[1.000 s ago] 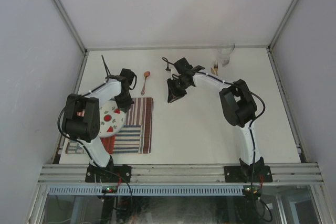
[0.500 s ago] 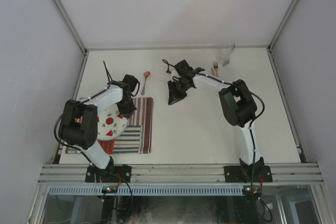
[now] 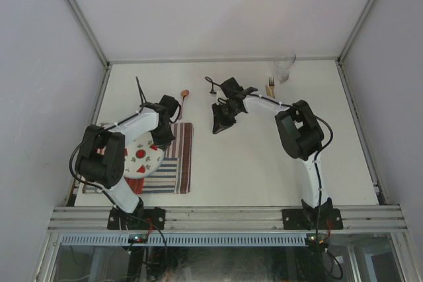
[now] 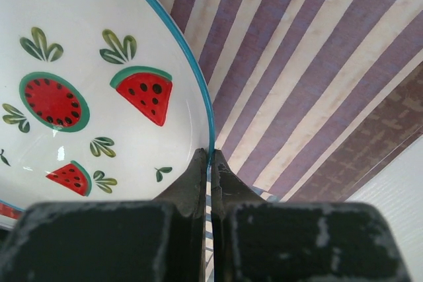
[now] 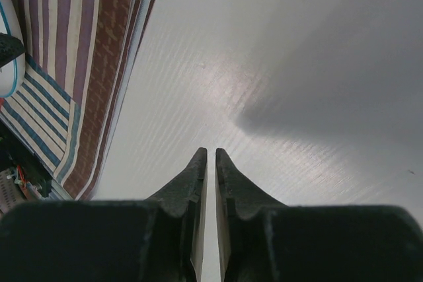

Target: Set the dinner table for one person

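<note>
A white plate [image 3: 141, 157] with watermelon prints and a blue rim lies on the striped placemat [image 3: 178, 158] at the left of the dinner table [image 3: 264, 163]. My left gripper [image 3: 161, 138] is shut on the plate's right rim; in the left wrist view the fingertips [image 4: 198, 166] pinch the blue edge of the plate [image 4: 79, 64] over the placemat [image 4: 317, 64]. My right gripper [image 3: 219, 125] hovers over the bare dinner table [image 5: 297, 64] mid-table. Its jaws [image 5: 211, 152] stand all but together, a thin slit between them and nothing in it.
A wooden spoon [image 3: 182, 102] lies just behind the placemat. A fork [image 3: 270, 86] and a clear glass [image 3: 285, 69] stand at the back right. The placemat's edge [image 5: 79, 64] shows at the left of the right wrist view.
My left gripper has shifted a little toward the near side and right with the plate's rim in it. The right gripper's jaws have narrowed.
</note>
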{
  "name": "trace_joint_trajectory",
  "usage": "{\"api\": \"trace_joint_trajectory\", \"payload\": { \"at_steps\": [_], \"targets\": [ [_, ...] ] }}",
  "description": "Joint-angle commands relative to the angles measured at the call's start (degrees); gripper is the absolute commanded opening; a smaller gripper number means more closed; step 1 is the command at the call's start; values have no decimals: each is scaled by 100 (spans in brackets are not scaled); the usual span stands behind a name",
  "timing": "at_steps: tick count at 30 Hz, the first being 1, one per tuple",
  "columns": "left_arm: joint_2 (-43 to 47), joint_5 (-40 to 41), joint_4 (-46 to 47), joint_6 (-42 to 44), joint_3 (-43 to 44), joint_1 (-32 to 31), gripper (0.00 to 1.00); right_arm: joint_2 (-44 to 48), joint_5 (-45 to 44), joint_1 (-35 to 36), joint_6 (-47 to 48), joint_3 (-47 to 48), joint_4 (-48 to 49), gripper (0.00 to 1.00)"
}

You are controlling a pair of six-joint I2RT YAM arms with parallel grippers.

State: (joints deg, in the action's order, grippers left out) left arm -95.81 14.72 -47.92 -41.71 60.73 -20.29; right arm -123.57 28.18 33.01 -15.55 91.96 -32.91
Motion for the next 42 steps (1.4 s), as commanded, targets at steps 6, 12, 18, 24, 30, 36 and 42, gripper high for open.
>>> {"api": "trace_joint_trajectory", "payload": {
  "at_steps": [6,12,18,24,30,36,42],
  "targets": [
    [-70,-112,61,-302,244,-219,0,479,53,21,-67,-143,281,9],
    [-18,48,-59,-217,317,-219,51,580,2,21,-100,-150,367,37],
    [463,176,-48,-170,305,-235,75,927,-100,-92,-2,259,298,68],
    [1386,714,319,520,328,-356,75,512,-1164,-499,819,2084,-748,64],
    [2722,663,1489,1271,12,-360,76,-567,-2268,-1697,547,4277,-1729,55],
    [2576,731,1197,1262,126,-352,75,-937,-2768,-2944,538,5007,-1833,100],
    [2872,658,1211,1157,-157,-347,75,-1047,-2459,-3565,414,4907,-1722,98]
  ]
}}
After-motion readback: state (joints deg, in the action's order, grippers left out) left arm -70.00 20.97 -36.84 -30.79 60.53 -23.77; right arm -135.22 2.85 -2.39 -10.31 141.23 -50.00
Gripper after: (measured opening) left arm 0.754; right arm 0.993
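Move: My left hand has the plate's right rim between its shut fingers: the plate's middle lies about 7 cm left and 3 cm back. The placemat's middle under it is roughly 7 cm left and 4 cm back; the spoon is some 18 cm ahead and 5 cm right. From my empty right hand the glass stands about 24 cm ahead and 23 cm right, the fork 15 cm ahead and 19 cm right, the knife 11 cm ahead and 18 cm right. I open my left fingers to let go of the plate's rim, then lift that hand about 15 cm and a little forward, tipping the fingertips forward some 35 degrees. Meanwhile my right hand rises and swings out forward and far right, about 25 cm and 34 cm, opening wide as it turns clockwise; it ends sinking, above and to the right of the glass, touching nothing. ##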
